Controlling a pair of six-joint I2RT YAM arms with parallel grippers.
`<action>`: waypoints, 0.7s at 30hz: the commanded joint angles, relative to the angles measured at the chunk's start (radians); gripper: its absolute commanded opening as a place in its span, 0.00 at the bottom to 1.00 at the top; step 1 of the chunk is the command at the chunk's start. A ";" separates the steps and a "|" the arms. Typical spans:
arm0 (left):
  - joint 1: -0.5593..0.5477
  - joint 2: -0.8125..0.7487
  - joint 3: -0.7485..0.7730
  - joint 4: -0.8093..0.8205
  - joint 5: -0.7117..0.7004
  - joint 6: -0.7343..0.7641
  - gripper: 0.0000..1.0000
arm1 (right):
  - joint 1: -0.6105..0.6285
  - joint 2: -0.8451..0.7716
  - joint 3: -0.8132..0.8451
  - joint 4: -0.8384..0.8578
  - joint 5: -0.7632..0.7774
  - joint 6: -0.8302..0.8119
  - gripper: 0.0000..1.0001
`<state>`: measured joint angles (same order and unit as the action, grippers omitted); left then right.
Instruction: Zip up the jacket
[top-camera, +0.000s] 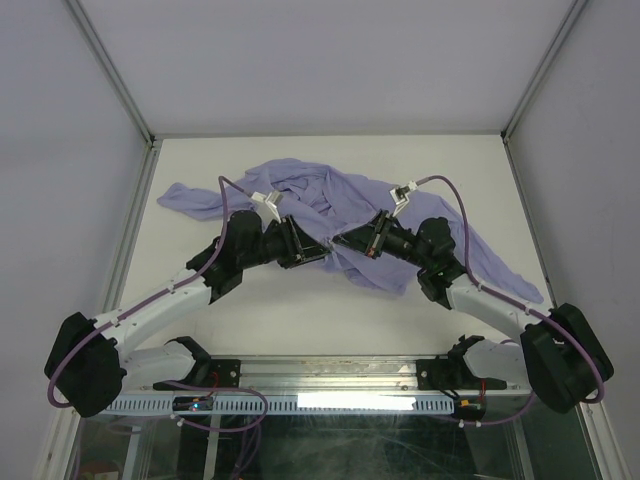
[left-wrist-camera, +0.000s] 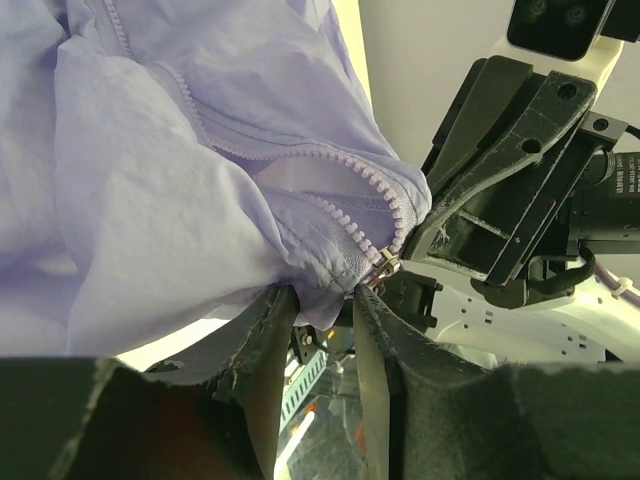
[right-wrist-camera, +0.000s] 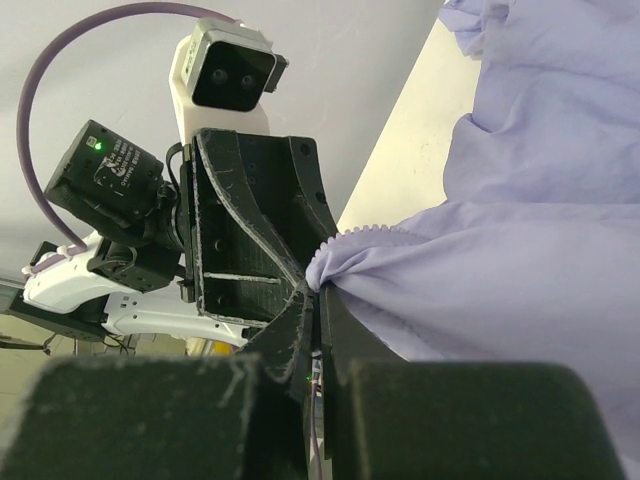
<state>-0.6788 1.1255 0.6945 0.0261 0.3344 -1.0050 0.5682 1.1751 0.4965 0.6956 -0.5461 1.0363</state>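
Note:
The lavender jacket (top-camera: 330, 200) lies bunched at the back middle of the table, and both grippers meet at its near hem. My left gripper (left-wrist-camera: 325, 297) is partly open and closing: a gap shows between its fingers, and a corner of the jacket (left-wrist-camera: 200, 180) hangs at their tips. A metal zipper slider (left-wrist-camera: 388, 265) sits at the lower end of the zipper teeth (left-wrist-camera: 345, 215), just beyond the right fingertip. My right gripper (right-wrist-camera: 321, 290) is shut on the jacket's toothed zipper edge (right-wrist-camera: 365, 232). In the top view the left gripper (top-camera: 318, 250) and the right gripper (top-camera: 350, 243) are nearly touching.
One sleeve (top-camera: 500, 265) trails to the right past the right arm, another (top-camera: 190, 198) to the back left. The white table (top-camera: 300, 320) is bounded by metal frame posts (top-camera: 135, 210) and white walls. A rail (top-camera: 330, 400) runs along the near edge.

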 joint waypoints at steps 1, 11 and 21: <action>0.002 -0.022 -0.019 0.116 -0.012 -0.045 0.30 | 0.010 -0.005 0.004 0.103 0.005 0.024 0.00; 0.003 0.023 0.006 0.149 0.112 0.027 0.00 | 0.001 0.020 0.045 0.048 0.028 -0.035 0.00; 0.002 0.032 0.037 0.080 0.083 0.013 0.00 | -0.005 -0.071 0.125 -0.316 0.049 -0.234 0.37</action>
<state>-0.6788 1.1534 0.6792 0.0860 0.3820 -0.9985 0.5648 1.1873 0.5762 0.5217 -0.5236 0.9131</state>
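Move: The jacket's hem end, at the foot of the zip, sits between the left hand's parted fingers, about 1 cm to its right and level with it. The zip slider is some 2 cm ahead, 2 cm right and 2 cm above the left hand, and just 1 cm left and 1 cm below the shut right fingers. From the left hand, the jacket's bunched top lies roughly 15 cm ahead, 5 cm left and 16 cm down. The hem end just under the slider gets pinched by the left fingers, which shut on it while that hand eases under 1 cm to the right, bobbing up about 1 cm and back down. The right hand first keeps its grip at the slider, then goes roughly 1.5 cm forward and 1 cm down with a slight roll, opening its fingers to let go. ##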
